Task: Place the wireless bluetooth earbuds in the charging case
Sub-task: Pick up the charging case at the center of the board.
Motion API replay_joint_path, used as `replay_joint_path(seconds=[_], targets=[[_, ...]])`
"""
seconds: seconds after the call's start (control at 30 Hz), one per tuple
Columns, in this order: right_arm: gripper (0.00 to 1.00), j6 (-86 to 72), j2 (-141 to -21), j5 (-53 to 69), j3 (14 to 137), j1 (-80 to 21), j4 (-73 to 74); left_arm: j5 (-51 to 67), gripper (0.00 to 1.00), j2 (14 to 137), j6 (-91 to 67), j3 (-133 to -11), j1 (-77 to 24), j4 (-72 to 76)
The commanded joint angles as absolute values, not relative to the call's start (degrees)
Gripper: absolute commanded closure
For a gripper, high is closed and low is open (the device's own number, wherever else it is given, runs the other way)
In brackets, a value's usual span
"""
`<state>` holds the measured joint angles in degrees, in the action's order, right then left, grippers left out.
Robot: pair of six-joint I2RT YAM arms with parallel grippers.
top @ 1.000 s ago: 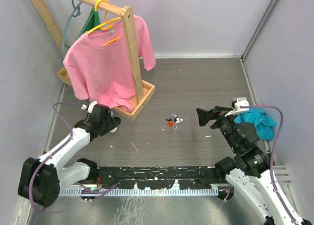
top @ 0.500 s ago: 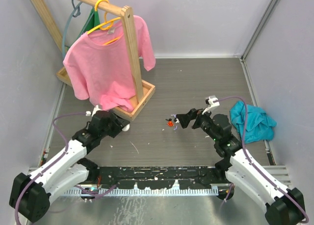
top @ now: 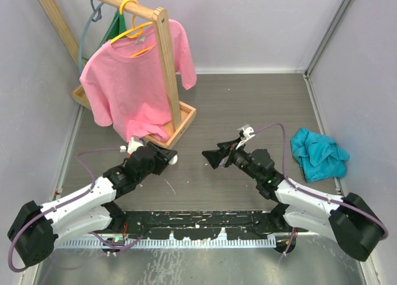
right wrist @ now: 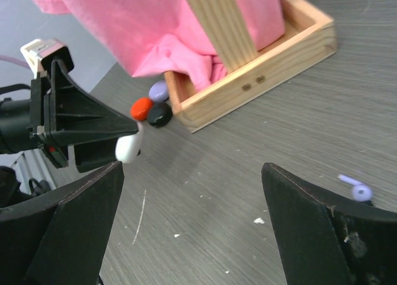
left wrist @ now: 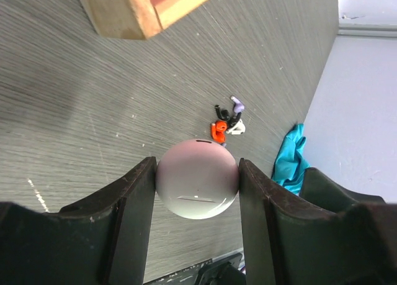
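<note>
My left gripper (left wrist: 196, 164) is shut on a round white charging case (left wrist: 197, 179), which fills the gap between its two fingers. The top view shows this gripper (top: 165, 156) left of the table's middle. The wireless bluetooth earbuds (left wrist: 227, 119), a small pile of black, purple, orange-red and white pieces, lie on the table just beyond the case. My right gripper (top: 212, 157) hangs over that pile and hides it from above. Its jaws (right wrist: 192, 168) stand wide open around bare table, with one purple earbud (right wrist: 358, 190) by the right finger. The right wrist view also catches the held white case (right wrist: 127, 149).
A wooden rack base (top: 182, 122) carries a pink shirt (top: 130, 86) at the back left. Purple (right wrist: 159, 90), red (right wrist: 142, 108) and black (right wrist: 160, 115) round cases lie against the base. A teal cloth (top: 319, 153) is crumpled at the right.
Both arms have come in toward the table's middle. The left carried the white case to the right. The right gripper swung left from beside the teal cloth to over the earbuds.
</note>
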<state>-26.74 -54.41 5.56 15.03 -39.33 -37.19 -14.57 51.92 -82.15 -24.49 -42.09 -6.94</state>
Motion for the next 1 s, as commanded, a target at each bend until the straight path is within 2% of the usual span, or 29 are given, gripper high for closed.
replay_joint_path(seconds=[0.0,0.5,0.97], targets=[[0.02,-27.1,-59.0,0.1,14.1,-44.6,-53.9,-22.5,0.78,53.3,-88.0,-25.8,-45.5,0.3],[0.1,-25.4,-76.9,-8.8,18.4,-55.7,-68.7,-26.4,0.77,56.2,-93.8,-29.5,-50.5,4.8],[0.33,-25.1,-85.1,-14.0,21.6,-57.9,-74.7,-26.3,0.76,57.9,-96.8,-29.6,-52.3,7.9]])
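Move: The charging case, already held in the left fingers, lies about 17 cm to the right hand's left, roughly level fore-and-aft and some 5 cm lower; seen from the left hand, the right gripper is 17 cm to the right and 5 cm above. The earbuds lie about 7 cm ahead, 5 cm right and 14 cm below the right hand; the rack tray's near corner is 9 cm ahead, 20 cm left and 13 cm below it. Bring the right gripper about 9 cm left towards the white case, easing slightly back and down on the way and narrowing its wide-open fingers by roughly a third. Meanwhile keep the case pinched in the left fingers and carry it some 5 cm right and nearly as much up to meet them, rolling that hand's left side a little down. ##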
